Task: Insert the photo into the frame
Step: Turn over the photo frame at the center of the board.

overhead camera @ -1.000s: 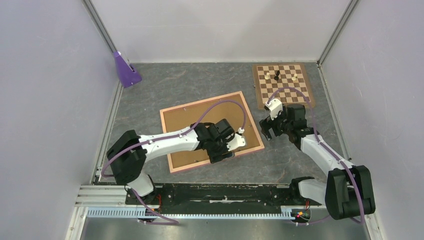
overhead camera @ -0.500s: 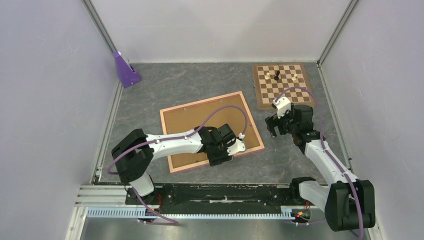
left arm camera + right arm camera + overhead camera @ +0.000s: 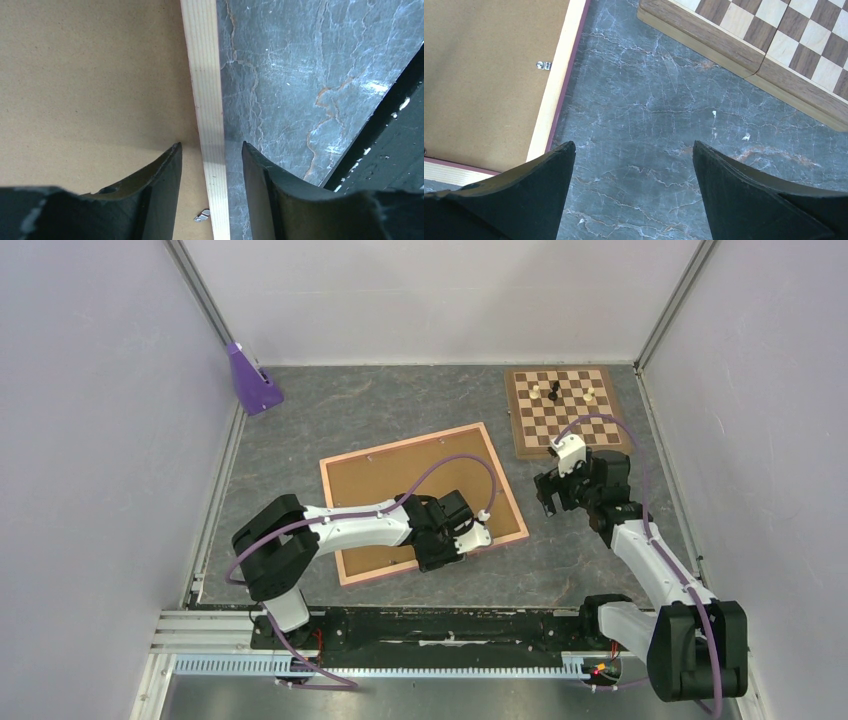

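Observation:
The frame (image 3: pixel 400 443) lies face down in the middle of the table, its pale wood back up. A plain brown backing board (image 3: pixel 400 485) fills it. The photo is hidden from every view. My left gripper (image 3: pixel 440 556) is at the frame's near edge. In the left wrist view, this gripper (image 3: pixel 212 147) is open and straddles the pale wood strip (image 3: pixel 207 100), with a gap on each side. One finger is over the board (image 3: pixel 90 75), the other over the table. My right gripper (image 3: pixel 548 502) hangs wide open and empty over bare table, right of the frame's edge (image 3: pixel 555 90).
A chessboard (image 3: pixel 565 410) with a few pieces lies at the back right, and its edge (image 3: pixel 774 45) is close to my right gripper. A purple cone-shaped object (image 3: pixel 252 380) stands in the back left corner. Small metal clips (image 3: pixel 202 216) sit on the frame's back. A black rail (image 3: pixel 395 125) runs along the near side.
My left gripper's jaws have narrowed around the frame's near edge and the arm has drawn in slightly. My right gripper has moved right, away from the frame, towards the chessboard.

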Tool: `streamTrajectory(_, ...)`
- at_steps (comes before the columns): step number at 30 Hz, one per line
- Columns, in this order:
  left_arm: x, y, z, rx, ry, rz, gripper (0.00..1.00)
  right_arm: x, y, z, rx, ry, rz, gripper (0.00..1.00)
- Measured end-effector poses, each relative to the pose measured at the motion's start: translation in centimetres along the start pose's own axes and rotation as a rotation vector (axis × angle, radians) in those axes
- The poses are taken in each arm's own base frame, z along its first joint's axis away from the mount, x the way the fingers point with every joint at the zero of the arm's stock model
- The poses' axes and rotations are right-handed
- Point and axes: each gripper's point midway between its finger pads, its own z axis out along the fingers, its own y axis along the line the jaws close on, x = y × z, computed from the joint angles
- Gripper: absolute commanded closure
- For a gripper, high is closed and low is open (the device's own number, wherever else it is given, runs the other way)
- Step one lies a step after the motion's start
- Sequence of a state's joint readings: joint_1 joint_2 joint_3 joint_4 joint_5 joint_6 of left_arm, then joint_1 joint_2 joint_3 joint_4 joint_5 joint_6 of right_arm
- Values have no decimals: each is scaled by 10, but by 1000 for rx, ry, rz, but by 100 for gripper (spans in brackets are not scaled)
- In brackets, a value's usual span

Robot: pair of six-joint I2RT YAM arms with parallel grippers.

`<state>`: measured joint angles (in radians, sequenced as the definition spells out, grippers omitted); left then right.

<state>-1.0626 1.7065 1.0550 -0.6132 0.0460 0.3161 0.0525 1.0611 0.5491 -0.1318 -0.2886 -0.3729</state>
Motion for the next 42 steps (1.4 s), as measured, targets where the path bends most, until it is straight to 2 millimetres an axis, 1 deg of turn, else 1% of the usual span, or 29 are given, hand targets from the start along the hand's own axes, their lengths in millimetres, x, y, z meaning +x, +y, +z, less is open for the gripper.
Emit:
streamTrajectory(10,-1,-2,0,10,-3,1,55,2,-3,0,5,6,9,11)
streamTrajectory(15,-2,-7,1,5,1,24,57,6,-4,2,3,19,16,11)
streamTrajectory(22,-2,-7,1,-18,6,37,64,8,-6,1,9,22,22,11)
streamTrajectory(23,-2,-6,1,-24,6,37,66,8,-6,1,10,22,23,11)
streamTrajectory(25,-2,-5,1,-29,6,37,74,9,-7,1,11,25,25,11)
streamTrajectory(28,-2,-3,1,-40,6,33,97,9,-7,1,7,23,25,11)
streamTrajectory(34,-2,-4,0,-40,8,11,98,2,2,-3,-46,-23,-41,8)
streamTrajectory(39,-2,-5,-5,-30,28,11,98,-1,17,-13,-113,-97,-200,8)
streamTrajectory(42,-10,-5,-12,-18,32,11,98,-1,25,-20,-148,-136,-320,9)
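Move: The photo frame lies back up, its near rail already between the open left fingers, about 1 cm below the hand point; the frame's near-right corner is some 16 cm to the right and 4 cm ahead. From the right hand, that gripped stretch of rail lies about 12 cm back, 19 cm left and 9 cm below, the near-right corner about 8 cm back and 3 cm left, and the chessboard some 15 cm ahead and 4 cm right. Left fingers pinch the near rail, rising about 1.5 cm; right hand swings back-left some 3 cm, turning counter-clockwise. ##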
